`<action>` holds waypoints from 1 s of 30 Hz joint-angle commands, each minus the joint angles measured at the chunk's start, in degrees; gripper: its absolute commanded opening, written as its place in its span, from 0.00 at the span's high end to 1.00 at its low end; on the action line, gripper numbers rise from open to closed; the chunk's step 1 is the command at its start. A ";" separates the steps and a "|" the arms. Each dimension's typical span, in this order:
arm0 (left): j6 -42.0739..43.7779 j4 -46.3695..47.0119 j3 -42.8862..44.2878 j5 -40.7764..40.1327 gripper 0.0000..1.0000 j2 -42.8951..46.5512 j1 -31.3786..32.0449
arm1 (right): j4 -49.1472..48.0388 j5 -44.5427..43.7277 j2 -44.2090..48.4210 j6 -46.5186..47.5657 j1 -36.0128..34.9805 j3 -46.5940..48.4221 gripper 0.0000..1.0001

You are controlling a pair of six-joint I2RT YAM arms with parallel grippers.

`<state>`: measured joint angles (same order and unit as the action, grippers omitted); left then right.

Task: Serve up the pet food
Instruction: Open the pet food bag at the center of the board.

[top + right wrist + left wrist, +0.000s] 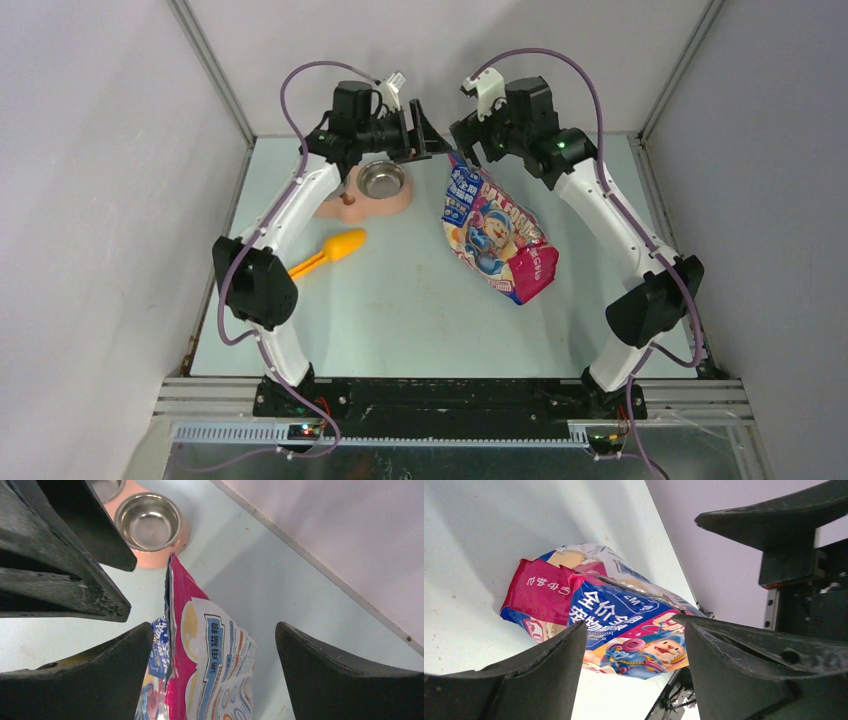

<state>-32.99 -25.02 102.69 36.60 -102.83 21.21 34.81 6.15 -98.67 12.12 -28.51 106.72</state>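
The pet food bag [497, 235], glossy blue, pink and red with a cartoon cat, lies on the table right of centre; the kibble itself is hidden inside. My right gripper [468, 142] hovers open over the bag's far top end. In the right wrist view the bag's upper edge [200, 645] shows in the gap of that gripper [214, 627], apart from both fingers. My left gripper [425, 130] stands open just left of it, above the table. From the left wrist the bag [599, 610] lies beyond that open gripper [634, 625].
A pink feeder [345, 208] with a steel bowl [382, 180] stands left of the bag's top end, below the left gripper; the bowl [150, 522] holds nothing. An orange scoop [332, 250] lies nearer on the left. Walls close the table's back and sides.
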 commanded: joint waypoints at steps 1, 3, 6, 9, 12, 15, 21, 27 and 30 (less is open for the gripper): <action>1.14 -0.77 1.61 0.01 0.24 -1.64 -0.88 | -4.14 -0.24 0.69 -3.56 1.08 1.51 0.05; 0.99 -0.84 2.20 0.18 0.25 -2.96 -1.25 | -4.26 -0.70 0.04 -4.16 1.50 2.18 0.05; 1.23 -1.36 3.24 0.16 0.27 -4.68 -1.63 | -3.25 -0.76 -1.24 -4.17 1.62 3.08 0.05; 1.16 -1.52 4.27 0.56 0.27 -5.82 -1.78 | -2.50 -0.51 -2.50 -4.00 1.35 3.66 0.05; 0.78 -1.22 4.42 1.04 0.28 -6.05 -1.74 | -1.98 -0.49 -3.15 -3.47 0.85 3.67 0.06; 0.54 -1.12 4.40 1.62 0.28 -5.93 -1.86 | -1.59 -0.42 -3.73 -3.01 0.51 3.70 0.05; 0.03 -0.55 3.65 2.04 0.27 -4.76 -1.96 | -1.44 0.00 -3.63 -2.82 0.18 3.43 0.06; -0.76 0.25 3.02 2.46 0.26 -3.53 -2.13 | -1.39 0.95 -2.79 -2.83 0.01 3.28 0.06; -1.20 0.75 3.12 3.37 0.25 -3.00 -2.23 | -1.12 2.06 -2.24 -2.73 -0.02 2.70 0.06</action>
<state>-33.21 -26.98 104.38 37.85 -109.43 19.51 33.78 5.89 -102.28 9.47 -27.70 107.96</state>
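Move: The bag's top corner lies about 3 cm to the right of the left hand, 2 cm ahead and 7 cm below. From the right hand it is roughly 5 cm left, 1 cm ahead and 8 cm below. Counted from the left hand, the nearer steel bowl sits some 14 cm left and 8 cm ahead, the yellow scoop 21 cm left and 7 cm back, both far below on the board. Both hands, open, sink and edge forward towards the bag's top corner, left about 5 cm, right 2. ##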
